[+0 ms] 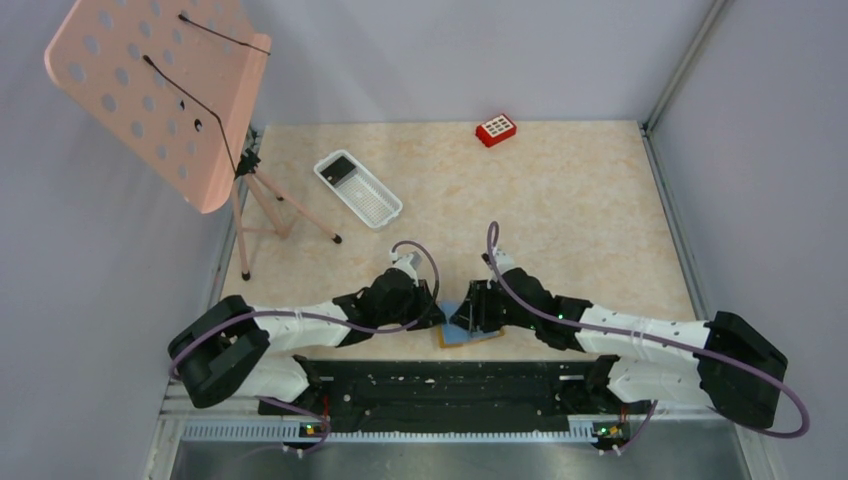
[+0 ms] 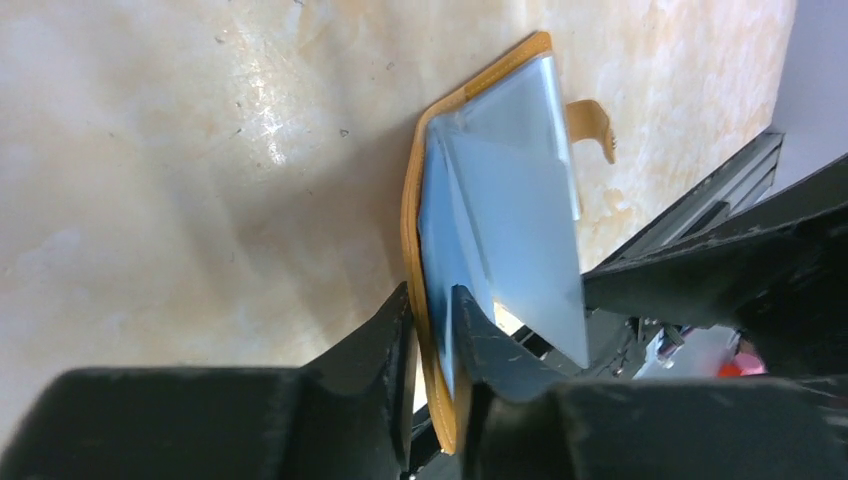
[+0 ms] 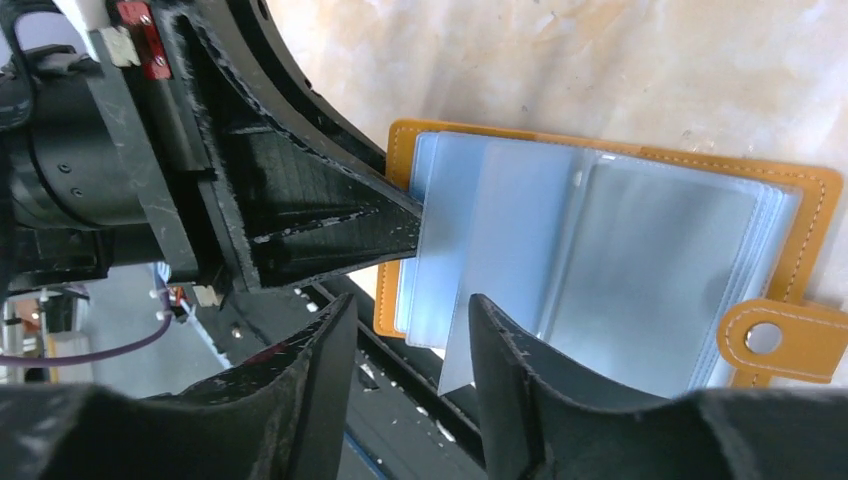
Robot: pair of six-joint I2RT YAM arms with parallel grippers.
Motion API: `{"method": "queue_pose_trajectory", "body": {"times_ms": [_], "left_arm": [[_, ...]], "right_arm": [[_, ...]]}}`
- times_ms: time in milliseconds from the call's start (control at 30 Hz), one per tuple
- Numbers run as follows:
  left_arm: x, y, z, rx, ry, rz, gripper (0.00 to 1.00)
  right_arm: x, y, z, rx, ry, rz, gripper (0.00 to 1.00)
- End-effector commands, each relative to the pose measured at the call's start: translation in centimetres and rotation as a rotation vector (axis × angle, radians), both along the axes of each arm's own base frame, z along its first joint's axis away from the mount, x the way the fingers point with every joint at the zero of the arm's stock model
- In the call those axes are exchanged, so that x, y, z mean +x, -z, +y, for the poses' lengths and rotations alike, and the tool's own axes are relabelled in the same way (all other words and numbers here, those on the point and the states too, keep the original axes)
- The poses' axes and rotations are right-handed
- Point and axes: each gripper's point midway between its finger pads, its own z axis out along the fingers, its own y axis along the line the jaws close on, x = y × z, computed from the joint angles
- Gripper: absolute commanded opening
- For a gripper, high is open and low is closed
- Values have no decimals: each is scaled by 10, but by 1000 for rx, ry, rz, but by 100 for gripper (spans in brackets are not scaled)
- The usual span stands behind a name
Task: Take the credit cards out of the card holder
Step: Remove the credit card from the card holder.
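Observation:
The tan card holder (image 1: pixel 470 336) lies open at the table's near edge, its light blue and clear sleeves fanned out, shown in the left wrist view (image 2: pixel 500 200) and the right wrist view (image 3: pixel 620 250). My left gripper (image 1: pixel 432 308) (image 2: pixel 432 300) is shut on the holder's left cover and a sleeve. My right gripper (image 1: pixel 470 310) (image 3: pixel 412 305) is open just over the holder's near left corner, with a sleeve's edge between its jaws. No dark card shows in the sleeves. One dark credit card (image 1: pixel 343 168) lies in the white tray.
The white mesh tray (image 1: pixel 375 205) sits at the back left. A red box (image 1: pixel 495 130) stands at the far edge. A pink perforated stand (image 1: pixel 160 90) on a tripod is at the left. The black base rail (image 1: pixel 440 385) runs just below the holder.

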Motion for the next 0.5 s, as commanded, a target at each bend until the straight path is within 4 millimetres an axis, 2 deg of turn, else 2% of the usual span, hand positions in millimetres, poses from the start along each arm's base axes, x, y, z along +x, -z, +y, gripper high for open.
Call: {"method": "queue_pose_trajectory", "body": {"times_ms": [0,67,200,367,467], "left_arm": [[9,-24,4,-30,-54,-58,31],[10,-31,9,-29,-89,-59,40],[11,-40,11,-62,-100,-81,49],[11,-41,14,-53,-109,-90,55],[17,-34,19,-14,-132,-101,56]], "right_arm": [[-3,-4,8,43,-32,-16,40],[-3,-1,7,41,-30,-17,36],[-2,3,8,37,-32,-18,32],[-1,11,12,26,-43,-14,28],[-1,16,14,23,-50,-3,28]]}}
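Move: The card holder's left page lies almost under the right hand, about 5 cm below it, 1 cm back and 1 cm to its left, with a clear leaf standing half raised over it. The right page is about 5 cm to that hand's right and the snap strap about 9 cm to its right, both 1 cm back. From the left hand, whose fingers are at the holder's left edge, the left page's middle is 3 cm to the right, 1 cm back and 1 cm below. The card holder's left edge comes free of the left fingers as they spread to about half open and the left hand rises some 4 cm, easing slightly right and forward. Over the left page the right hand first stays level, then sinks about 2 cm towards it, its fingers narrowing from half open to about a quarter; whether they touch the leaf can't be seen. ##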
